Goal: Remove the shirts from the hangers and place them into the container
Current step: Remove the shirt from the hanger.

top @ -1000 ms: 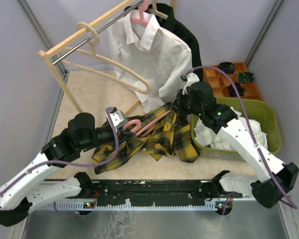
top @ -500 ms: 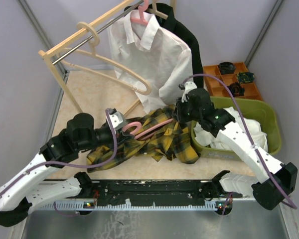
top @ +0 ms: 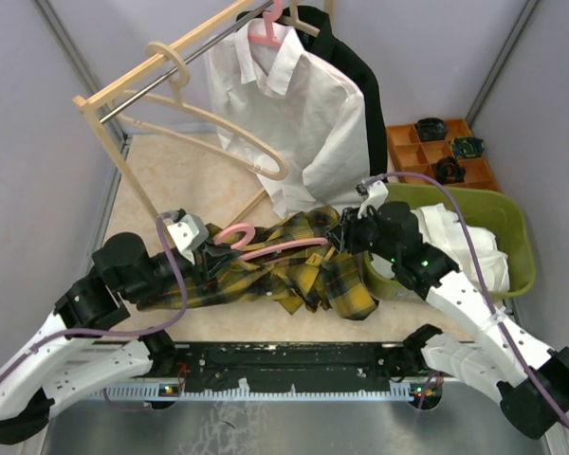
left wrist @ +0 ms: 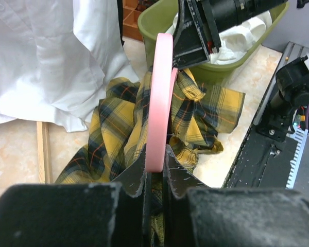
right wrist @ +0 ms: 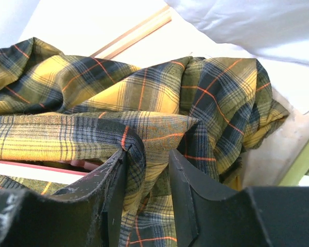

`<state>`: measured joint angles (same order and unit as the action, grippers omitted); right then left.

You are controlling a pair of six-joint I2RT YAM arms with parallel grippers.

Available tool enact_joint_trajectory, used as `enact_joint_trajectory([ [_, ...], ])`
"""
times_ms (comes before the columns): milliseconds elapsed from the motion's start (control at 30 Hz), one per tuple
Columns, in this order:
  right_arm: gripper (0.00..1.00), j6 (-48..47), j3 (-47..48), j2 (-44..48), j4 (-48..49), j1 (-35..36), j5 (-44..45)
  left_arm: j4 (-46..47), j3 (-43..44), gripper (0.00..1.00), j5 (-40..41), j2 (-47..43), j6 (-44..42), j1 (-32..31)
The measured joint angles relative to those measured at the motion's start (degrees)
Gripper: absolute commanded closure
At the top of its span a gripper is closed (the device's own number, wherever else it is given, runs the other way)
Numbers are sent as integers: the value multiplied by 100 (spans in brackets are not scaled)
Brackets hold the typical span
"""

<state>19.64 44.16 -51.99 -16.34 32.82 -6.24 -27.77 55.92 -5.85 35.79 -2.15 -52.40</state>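
Observation:
My left gripper (top: 209, 249) (left wrist: 155, 164) is shut on the pink hanger (top: 258, 246) (left wrist: 159, 103), which is held up above the table with the yellow-and-green plaid shirt (top: 299, 270) (left wrist: 113, 128) (right wrist: 144, 92) bunched round its far end. At that end my right gripper (top: 340, 237) (right wrist: 147, 159) stands open; a fold of the plaid cloth drapes over its left finger and sags between the jaws. The green container (top: 508, 220) (left wrist: 150, 23) at the right has a white shirt (top: 460, 248) in it. Another white shirt (top: 294, 104) and a black shirt (top: 362, 85) hang on the rack.
The wooden rack (top: 123, 106) with its metal bar crosses the back left, and a bare beige hanger (top: 223, 133) hangs from it. An orange compartment tray (top: 419, 156) stands behind the container. Grey walls close in both sides.
My right gripper has opened and let go of the plaid cloth, moving slightly down. My left gripper has pulled the pink hanger to the left and the shirt has spread out flatter.

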Motion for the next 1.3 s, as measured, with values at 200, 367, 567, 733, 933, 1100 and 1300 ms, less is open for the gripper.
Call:
enact_joint_trajectory([
  [200,57,345,-577,146,667,-37,-315,282,-234,100,46,-177,103,0],
  [367,56,629,-1141,249,1196,-74,-743,422,-365,100,50,-275,240,0],
  [567,52,1123,-1843,798,2020,-83,-898,608,-540,100,138,-592,413,-2],
  [733,50,1246,-1888,990,2129,-85,-885,734,-588,100,199,-699,535,-24],
  [933,49,1272,-1845,1128,1773,-90,-824,868,-592,100,227,-483,645,-26],
  [1100,42,1432,-1766,1182,1475,-111,-826,1005,-592,100,251,-398,686,-26],
  [1300,33,1637,-1705,1209,1281,-111,-861,1145,-592,100,293,-457,688,-26],
])
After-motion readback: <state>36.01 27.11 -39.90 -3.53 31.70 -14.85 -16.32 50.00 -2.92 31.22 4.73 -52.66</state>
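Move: The plaid shirt's fold over the pink hanger's far end lies about 2 cm to the right hand's left, level with it front to back and some 2 cm below. From that hand, the hanger's bar runs left, its middle about 10 cm left, 2 cm back and slightly higher; the green container is about 30 cm to the right, level fore and aft, some 12 cm lower. From the left hand, the fold lies about 19 cm right, 2 cm ahead and 8 cm lower. Draw the right gripper about 4 cm back and a couple of centimetres down, easing slightly left, and roll its left side up nearly 20 degrees. Spread its part-open fingers wider, keeping the left-hand finger against the shirt's fold. Keep the left gripper pinching the pink hanger by its hook; tip its fingers up about 10 degrees and lift it some 2 cm. ##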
